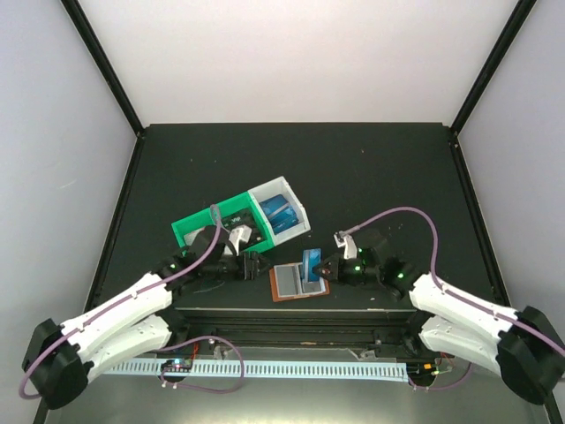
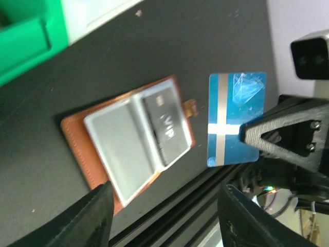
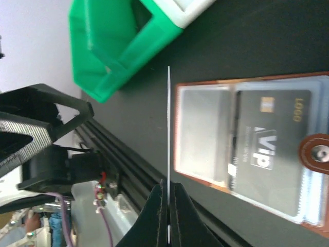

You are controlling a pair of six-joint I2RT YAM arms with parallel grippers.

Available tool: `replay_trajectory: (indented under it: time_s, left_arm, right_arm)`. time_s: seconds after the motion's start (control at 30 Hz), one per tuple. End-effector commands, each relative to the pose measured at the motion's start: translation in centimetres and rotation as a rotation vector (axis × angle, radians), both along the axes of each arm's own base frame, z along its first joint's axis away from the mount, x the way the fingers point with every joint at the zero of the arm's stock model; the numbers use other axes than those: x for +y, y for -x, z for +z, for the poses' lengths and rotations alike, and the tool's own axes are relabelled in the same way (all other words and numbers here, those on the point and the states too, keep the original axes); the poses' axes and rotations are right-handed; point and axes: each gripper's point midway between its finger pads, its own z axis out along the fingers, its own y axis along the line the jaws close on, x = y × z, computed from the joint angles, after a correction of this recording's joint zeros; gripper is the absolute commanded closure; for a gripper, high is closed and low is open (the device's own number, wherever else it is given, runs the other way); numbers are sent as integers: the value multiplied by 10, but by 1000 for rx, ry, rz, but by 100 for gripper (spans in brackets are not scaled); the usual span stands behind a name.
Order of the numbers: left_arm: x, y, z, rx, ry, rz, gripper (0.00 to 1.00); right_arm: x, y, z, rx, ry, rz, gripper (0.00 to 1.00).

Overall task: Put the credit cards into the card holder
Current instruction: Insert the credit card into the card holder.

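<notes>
The card holder point(image 1: 289, 285) lies open near the table's front edge, pockets up; in the left wrist view point(image 2: 76, 143) its clear pockets show. A black VIP card point(image 2: 163, 122) sits in one pocket, also seen in the right wrist view point(image 3: 267, 149). My right gripper point(image 1: 320, 268) is shut on a blue card point(image 1: 311, 263) with a white stripe, held on edge just above the holder's right side. The blue card's face shows in the left wrist view point(image 2: 234, 118) and only its thin edge in the right wrist view point(image 3: 168, 128). My left gripper point(image 1: 262, 265) is open and empty beside the holder's left side.
A green bin point(image 1: 212, 225) and a white bin point(image 1: 298, 210) holding more blue cards point(image 1: 281, 212) stand joined just behind the holder. The green bin also shows in the right wrist view point(image 3: 113, 46). The table's front rail point(image 2: 205, 195) runs close below the holder.
</notes>
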Motion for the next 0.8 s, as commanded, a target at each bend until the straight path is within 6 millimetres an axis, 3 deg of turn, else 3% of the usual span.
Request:
replay_trajectory:
  time_s: [0.0, 0.23, 0.47, 0.77]
  left_arm:
    - [-8, -4, -17, -61, -50, 9, 48]
    - [-15, -6, -60, -20, -167, 15, 70]
    - [-21, -1, -89, 12, -259, 4, 75]
    - [-11, 6, -120, 34, -398, 27, 79]
  right_arm:
    - [6, -10, -19, -32, 41, 21, 99]
    - [21, -14, -55, 23, 96, 94, 99]
    - [30, -12, -69, 64, 96, 135, 99]
    - [31, -7, -81, 148, 92, 127, 99]
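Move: From the right hand, which already holds the blue card, the open card holder's middle is some 4 cm to the left, about 2 cm back and 11 cm below; the Vip card on its right page sits only about 1 cm left, also 2 cm back. The box's white compartment is roughly 9 cm left and 17 cm ahead. From the left hand, the holder's middle is about 8 cm right, 3 cm back and 13 cm lower. Lowering the blue card towards the holder's middle, the right hand sinks about 8.5 cm, then stops descending and creeps left over the pages, still pinching the card. The left hand goes down some 11.5 cm beside it, easing slightly back and right to the left page's edge, tipping its fingers about 20 degrees steeper and closing them most of the way. ##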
